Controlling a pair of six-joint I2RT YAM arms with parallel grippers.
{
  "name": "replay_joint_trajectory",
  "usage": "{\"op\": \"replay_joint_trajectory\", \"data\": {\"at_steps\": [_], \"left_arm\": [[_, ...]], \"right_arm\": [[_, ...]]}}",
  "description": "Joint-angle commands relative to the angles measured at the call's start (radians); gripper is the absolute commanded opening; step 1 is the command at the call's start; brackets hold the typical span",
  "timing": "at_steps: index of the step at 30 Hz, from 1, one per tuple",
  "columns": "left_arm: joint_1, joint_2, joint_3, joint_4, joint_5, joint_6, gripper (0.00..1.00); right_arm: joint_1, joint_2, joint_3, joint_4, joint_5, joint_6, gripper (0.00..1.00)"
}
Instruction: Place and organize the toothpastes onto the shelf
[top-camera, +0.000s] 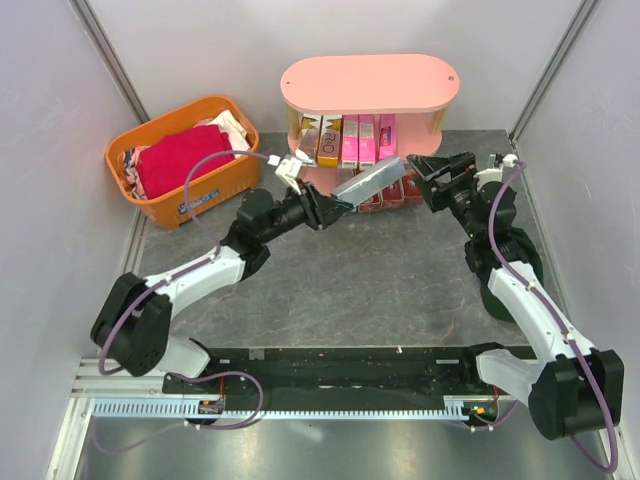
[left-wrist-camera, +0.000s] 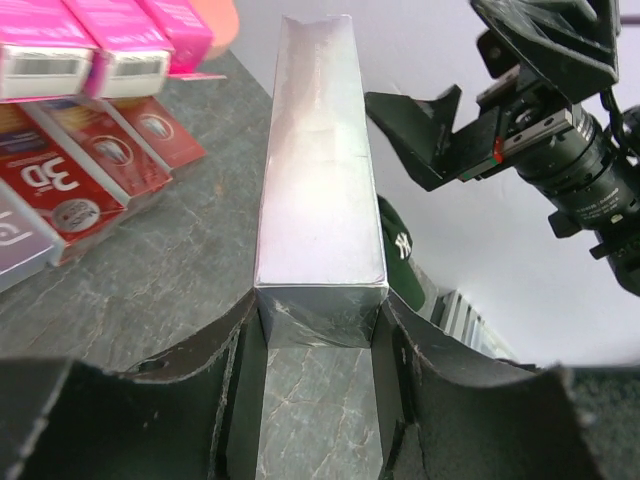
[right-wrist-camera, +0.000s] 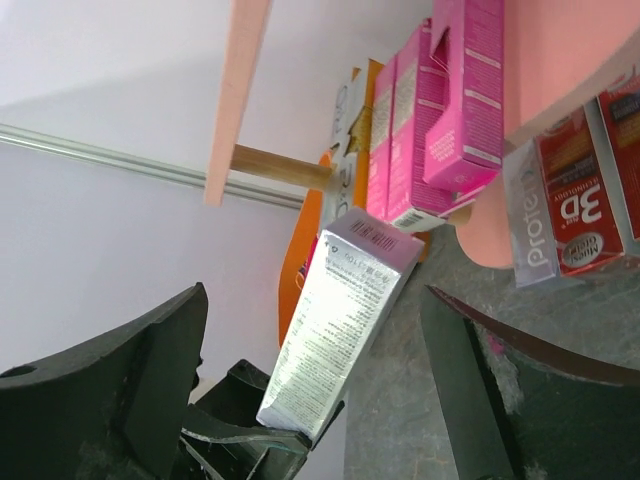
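Observation:
My left gripper (top-camera: 327, 209) is shut on the near end of a silver-grey toothpaste carton (top-camera: 371, 180), which is held tilted above the table and points toward the shelf (top-camera: 370, 82). In the left wrist view the carton (left-wrist-camera: 320, 180) sits squeezed between both fingers (left-wrist-camera: 225, 400). My right gripper (top-camera: 432, 176) is open just right of the carton's far end. In its wrist view the carton (right-wrist-camera: 345, 320) lies between its wide jaws, touching neither. Yellow-gold (top-camera: 327, 140) and pink toothpastes (top-camera: 358, 140) stand on the middle tier, and dark red ones (top-camera: 388, 194) lie on the bottom tier.
An orange basket (top-camera: 185, 165) holding a red cloth (top-camera: 180, 160) stands left of the shelf. A wooden post (right-wrist-camera: 280, 165) and the pink tier edges frame the shelf openings. White walls close in on three sides of the grey table (top-camera: 350, 290).

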Motion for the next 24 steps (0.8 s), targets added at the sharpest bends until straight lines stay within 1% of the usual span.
{"op": "replay_joint_trajectory", "data": {"at_steps": [1, 4, 8, 12, 16, 21, 22, 24], "left_arm": [[0.037, -0.138, -0.047, 0.112, 0.014, -0.091, 0.02], [0.047, -0.187, -0.080, 0.066, 0.068, -0.107, 0.02], [0.054, -0.264, -0.167, 0.018, 0.080, -0.146, 0.02], [0.073, -0.324, -0.216, -0.130, 0.088, -0.156, 0.02], [0.122, -0.349, -0.242, -0.212, 0.111, -0.182, 0.02], [0.202, -0.321, -0.308, -0.210, 0.114, -0.266, 0.02], [0.232, -0.309, -0.317, -0.200, 0.121, -0.281, 0.02], [0.258, -0.283, -0.336, -0.169, 0.132, -0.315, 0.02]], "right_arm": [[-0.001, -0.052, 0.068, -0.014, 0.039, -0.074, 0.95], [-0.003, -0.065, 0.077, -0.028, 0.053, -0.101, 0.96], [-0.001, -0.078, 0.087, -0.046, 0.075, -0.134, 0.96], [-0.001, -0.086, 0.087, -0.053, 0.090, -0.149, 0.97], [-0.001, -0.085, 0.084, -0.048, 0.093, -0.154, 0.97], [-0.001, -0.083, 0.081, -0.045, 0.096, -0.158, 0.97], [-0.001, -0.085, 0.081, -0.046, 0.098, -0.158, 0.97], [-0.003, -0.086, 0.084, -0.050, 0.099, -0.164, 0.97]]}}
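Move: The left hand holds the last silver toothpaste box by one end. The free spot on the bottom shelf lies roughly 16 cm ahead of it, 2 cm left and 20 cm below. Beside that spot the shelved silver box is 16 cm ahead and 2 cm right of the hand, the nearest red box 16 cm ahead and 6 cm right, both as low. From the empty right hand the spot is some 10 cm ahead, 19 cm left and 25 cm below. Keeping its pinch on the silver box's end, the left hand carries it clear of the right gripper: left about 10 cm in all, first rising slightly and drawing back some 5 cm from the shelf, then sinking well below its starting height while the wrist tips forward and down about 25 degrees. The right hand, still open, lifts about 3 cm and then stays. ##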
